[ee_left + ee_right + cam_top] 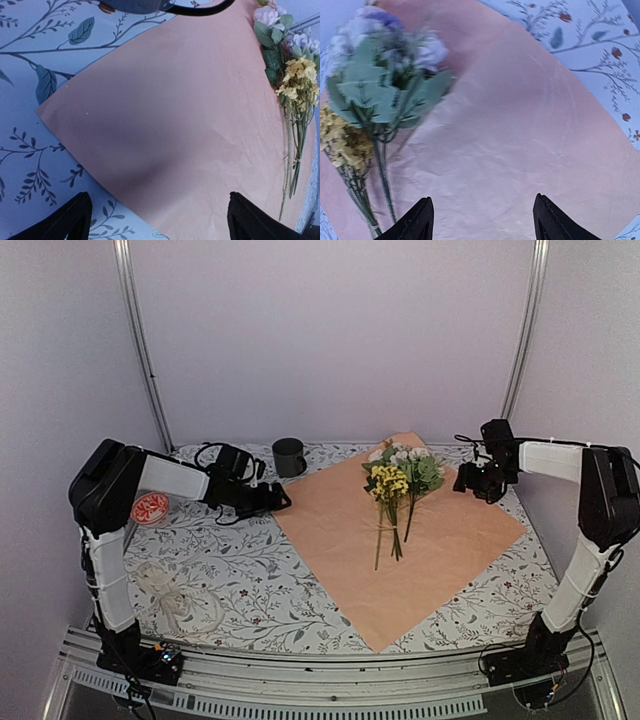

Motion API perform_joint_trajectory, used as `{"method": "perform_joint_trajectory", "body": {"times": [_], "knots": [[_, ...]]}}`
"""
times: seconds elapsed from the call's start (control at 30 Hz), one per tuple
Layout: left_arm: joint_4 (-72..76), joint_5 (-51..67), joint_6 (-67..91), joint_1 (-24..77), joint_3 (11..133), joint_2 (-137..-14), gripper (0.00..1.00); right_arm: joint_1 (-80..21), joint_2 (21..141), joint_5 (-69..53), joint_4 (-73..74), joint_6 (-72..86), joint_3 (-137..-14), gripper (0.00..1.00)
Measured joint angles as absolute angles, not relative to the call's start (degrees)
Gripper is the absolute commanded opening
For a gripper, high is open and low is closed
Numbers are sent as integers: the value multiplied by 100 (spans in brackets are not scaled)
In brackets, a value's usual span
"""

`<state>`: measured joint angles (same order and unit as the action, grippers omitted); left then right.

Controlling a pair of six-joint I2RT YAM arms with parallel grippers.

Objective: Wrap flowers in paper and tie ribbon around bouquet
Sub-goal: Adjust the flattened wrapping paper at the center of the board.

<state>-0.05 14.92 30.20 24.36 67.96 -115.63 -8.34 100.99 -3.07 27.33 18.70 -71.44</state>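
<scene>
The peach paper lies flat on the table like a diamond, and no cream face shows. On its far half rest the flowers, blossoms pointing away and stems toward the near edge. My left gripper hovers at the paper's left corner, open and holding nothing. In the left wrist view its gripper spans the paper edge, with the flowers far right. My right gripper hangs just right of the blossoms, open and empty. Under it is bare paper, the flowers to its left. The ribbon lies loosely piled at near left.
A dark mug stands at the back, just beyond the paper's left corner. A round red-and-white object sits at the far left under the left arm. A leaf-patterned cloth covers the table. Walls close in on three sides.
</scene>
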Motion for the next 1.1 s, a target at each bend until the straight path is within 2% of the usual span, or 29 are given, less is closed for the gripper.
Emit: {"method": "perform_joint_trajectory", "body": {"times": [0.13, 0.23, 0.33, 0.4, 0.6, 0.63, 0.77, 0.9, 1.07, 1.1], "knots": [[193, 1776, 3098, 2484, 6925, -11736, 94, -233, 10468, -523, 2703, 1719, -6923, 71], [331, 1927, 3146, 2554, 6928, -11791, 92, -178, 10897, -707, 2689, 1636, -6886, 70], [471, 2126, 3216, 2674, 6928, -11837, 83, -242, 11052, -950, 2504, 1542, -6958, 70], [534, 2252, 3317, 2746, 6914, -11856, 70, -268, 11120, -1083, 2381, 1522, -6984, 70], [816, 2506, 3472, 2936, 6657, -11852, 3, -263, 11194, -1293, 2178, 1483, -7006, 70], [869, 2526, 3494, 2954, 6615, -11852, 0, -263, 11196, -1302, 2169, 1474, -7006, 70], [1033, 2521, 3562, 2976, 6383, -11686, 0, -261, 11192, -1361, 2163, 1435, -7006, 70], [1090, 2379, 3647, 2985, 5811, -11002, 0, -290, 11017, -1472, 2327, 1433, -6890, 70], [1194, 2023, 3767, 3028, 4759, -9867, 0, -683, 10134, -1374, 2893, 1431, -6652, 70], [1194, 1964, 3800, 3050, 4569, -9719, 4, -816, 9933, -1358, 2961, 1428, -6630, 70]]}}
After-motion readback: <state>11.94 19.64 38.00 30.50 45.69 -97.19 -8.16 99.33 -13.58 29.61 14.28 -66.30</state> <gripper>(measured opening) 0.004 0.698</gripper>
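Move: The wrapping paper's left edge, where the left fingers will shut, lies about 6 cm right, 3 cm back and barely lower than the left hand; the mug stands some 12 cm ahead and 2 cm right, the yellow flowers 26 cm right and 4 cm back. The paper's right half is some 8 cm below the right hand, 2 cm right; from there the white flowers lie 14 cm left, 3 cm ahead. Bring the left gripper level about 7 cm right and a little back onto the paper's left edge, shut the open fingers to pinch it, then drag it back some 6 cm and left, lifting slightly. Lower the open right gripper about 7 cm to the paper's right half, swinging right and partly back, pause, then go back, up and left. ##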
